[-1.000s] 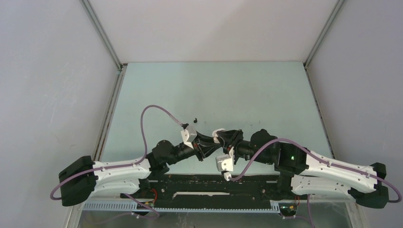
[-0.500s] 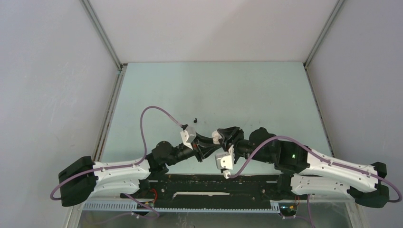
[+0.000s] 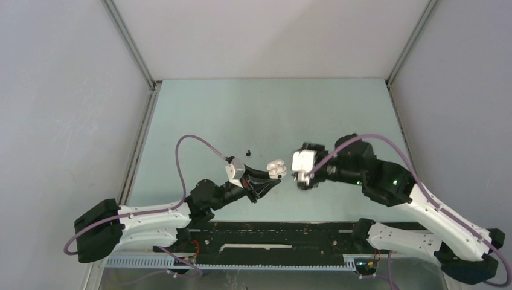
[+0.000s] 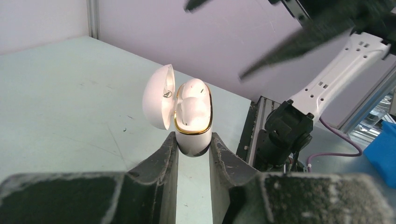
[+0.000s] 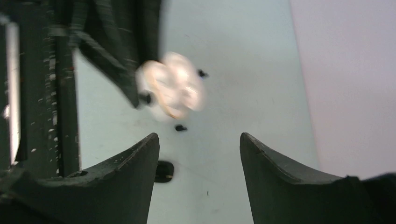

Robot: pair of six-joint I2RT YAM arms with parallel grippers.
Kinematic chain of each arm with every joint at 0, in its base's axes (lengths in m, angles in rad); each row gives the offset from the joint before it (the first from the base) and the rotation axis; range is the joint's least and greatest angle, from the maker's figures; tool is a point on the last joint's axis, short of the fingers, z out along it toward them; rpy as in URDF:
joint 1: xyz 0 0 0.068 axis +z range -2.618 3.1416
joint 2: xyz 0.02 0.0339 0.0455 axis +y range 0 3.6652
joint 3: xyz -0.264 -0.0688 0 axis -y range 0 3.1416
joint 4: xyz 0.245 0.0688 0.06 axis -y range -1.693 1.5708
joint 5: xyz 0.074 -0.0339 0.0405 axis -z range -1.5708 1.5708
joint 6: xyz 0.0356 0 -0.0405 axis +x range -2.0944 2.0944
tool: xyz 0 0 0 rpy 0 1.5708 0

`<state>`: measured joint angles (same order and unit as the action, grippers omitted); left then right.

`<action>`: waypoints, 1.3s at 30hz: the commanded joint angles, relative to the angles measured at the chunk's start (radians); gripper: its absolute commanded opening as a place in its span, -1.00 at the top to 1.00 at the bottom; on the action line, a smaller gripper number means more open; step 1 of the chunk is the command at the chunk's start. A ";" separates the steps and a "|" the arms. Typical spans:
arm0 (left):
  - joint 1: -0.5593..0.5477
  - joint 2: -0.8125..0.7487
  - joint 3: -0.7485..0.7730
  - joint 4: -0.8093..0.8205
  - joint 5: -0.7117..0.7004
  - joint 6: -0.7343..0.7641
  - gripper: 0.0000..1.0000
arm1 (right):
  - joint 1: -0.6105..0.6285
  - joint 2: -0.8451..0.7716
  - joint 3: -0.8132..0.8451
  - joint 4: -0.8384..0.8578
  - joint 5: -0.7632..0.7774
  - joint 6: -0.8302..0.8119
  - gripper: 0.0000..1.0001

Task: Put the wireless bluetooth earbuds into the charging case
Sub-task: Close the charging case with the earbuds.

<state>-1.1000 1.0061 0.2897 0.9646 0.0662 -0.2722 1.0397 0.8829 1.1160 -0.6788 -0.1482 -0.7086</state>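
The white charging case (image 4: 192, 135) with a gold rim stands upright between my left gripper's (image 4: 193, 142) fingers, which are shut on its lower body. Its lid (image 4: 159, 95) hangs open to the left. Two white wireless bluetooth earbuds (image 4: 190, 98) sit in the case. From above, the case (image 3: 276, 168) is held well above the table. My right gripper (image 5: 199, 137) is open and empty, raised above and to the right of the case (image 5: 170, 91), which is blurred there. Tiny black specks (image 5: 180, 127) lie on the table near the case.
Small black specks (image 3: 248, 152) lie on the pale green table (image 3: 272, 109) behind the left gripper. A small dark rounded object (image 5: 164, 171) rests by the right gripper's left finger. Grey walls enclose the table on three sides. A black rail (image 3: 272, 232) runs along the near edge.
My right gripper has opened and drawn back up and to the right, away from the case. The left gripper still holds the case in about the same place.
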 commanded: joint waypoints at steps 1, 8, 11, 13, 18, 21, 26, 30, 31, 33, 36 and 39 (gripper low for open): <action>0.002 -0.014 0.001 0.058 -0.030 -0.005 1.00 | -0.293 0.008 0.097 -0.028 -0.216 0.271 -0.33; 0.002 -0.042 0.026 -0.053 -0.036 0.030 1.00 | -0.798 0.140 0.102 -0.230 -0.685 0.302 -0.45; 0.003 -0.053 0.050 -0.141 -0.024 0.053 1.00 | -0.868 0.229 0.104 -0.374 -0.859 0.191 -0.44; 0.003 -0.062 0.079 -0.229 -0.002 0.073 1.00 | -0.882 0.264 0.074 -0.389 -0.961 0.145 -0.43; 0.003 -0.062 0.120 -0.328 0.020 0.099 1.00 | -0.885 0.255 -0.099 -0.062 -1.189 0.338 -0.42; 0.003 -0.044 0.121 -0.328 0.028 0.088 1.00 | -0.849 0.233 -0.175 0.131 -1.171 0.447 -0.55; 0.003 0.023 0.129 -0.324 0.099 0.079 1.00 | -0.786 0.254 -0.188 0.089 -1.138 0.370 -0.60; 0.002 0.056 0.148 -0.314 0.170 0.060 1.00 | -0.738 0.242 -0.191 0.091 -1.097 0.382 -0.65; 0.001 0.061 0.151 -0.312 0.181 0.059 1.00 | -0.727 0.250 -0.191 0.091 -1.092 0.382 -0.67; 0.002 0.069 0.160 -0.311 0.189 0.061 1.00 | -0.710 0.269 -0.191 0.093 -1.078 0.388 -0.72; 0.002 0.090 0.178 -0.311 0.221 0.068 1.00 | -0.683 0.304 -0.191 0.108 -1.072 0.403 -0.99; 0.002 0.135 0.212 -0.311 0.258 0.066 1.00 | -0.655 0.330 -0.191 0.109 -1.085 0.405 -0.99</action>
<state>-1.0992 1.0981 0.4339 0.6117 0.2497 -0.2096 0.3550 1.1812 0.9241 -0.6041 -1.2232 -0.3199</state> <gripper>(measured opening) 0.273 0.993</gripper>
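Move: The open charging case, both white earbuds in its wells, is still pinched in the left fingers, its middle about 1 cm ahead, 1 cm right and 1 cm above that hand. From the right hand it lies some 7 cm left, about 1 cm ahead and 4 cm lower. On the table, roughly 27 cm below the right hand, a black case sits about 2 cm ahead and 4 cm right, and a black earbud 6 cm ahead and 4 cm left. The right hand swings clear of the charging case, about 8 cm forward and 9 cm right, then sinks and curves back leftward and back towards it, ending about 8 cm lower than it began; on the way it rolls some 60 degrees about its finger line and opens from two-thirds to nearly full, so that its fingers spread across lid and body without closing. Meanwhile the left hand keeps its pinch on the body and brings the charging case down about 5 cm, nearly 3 cm right and a little back, its fingers tipping down some 15 degrees and turning slightly clockwise. ##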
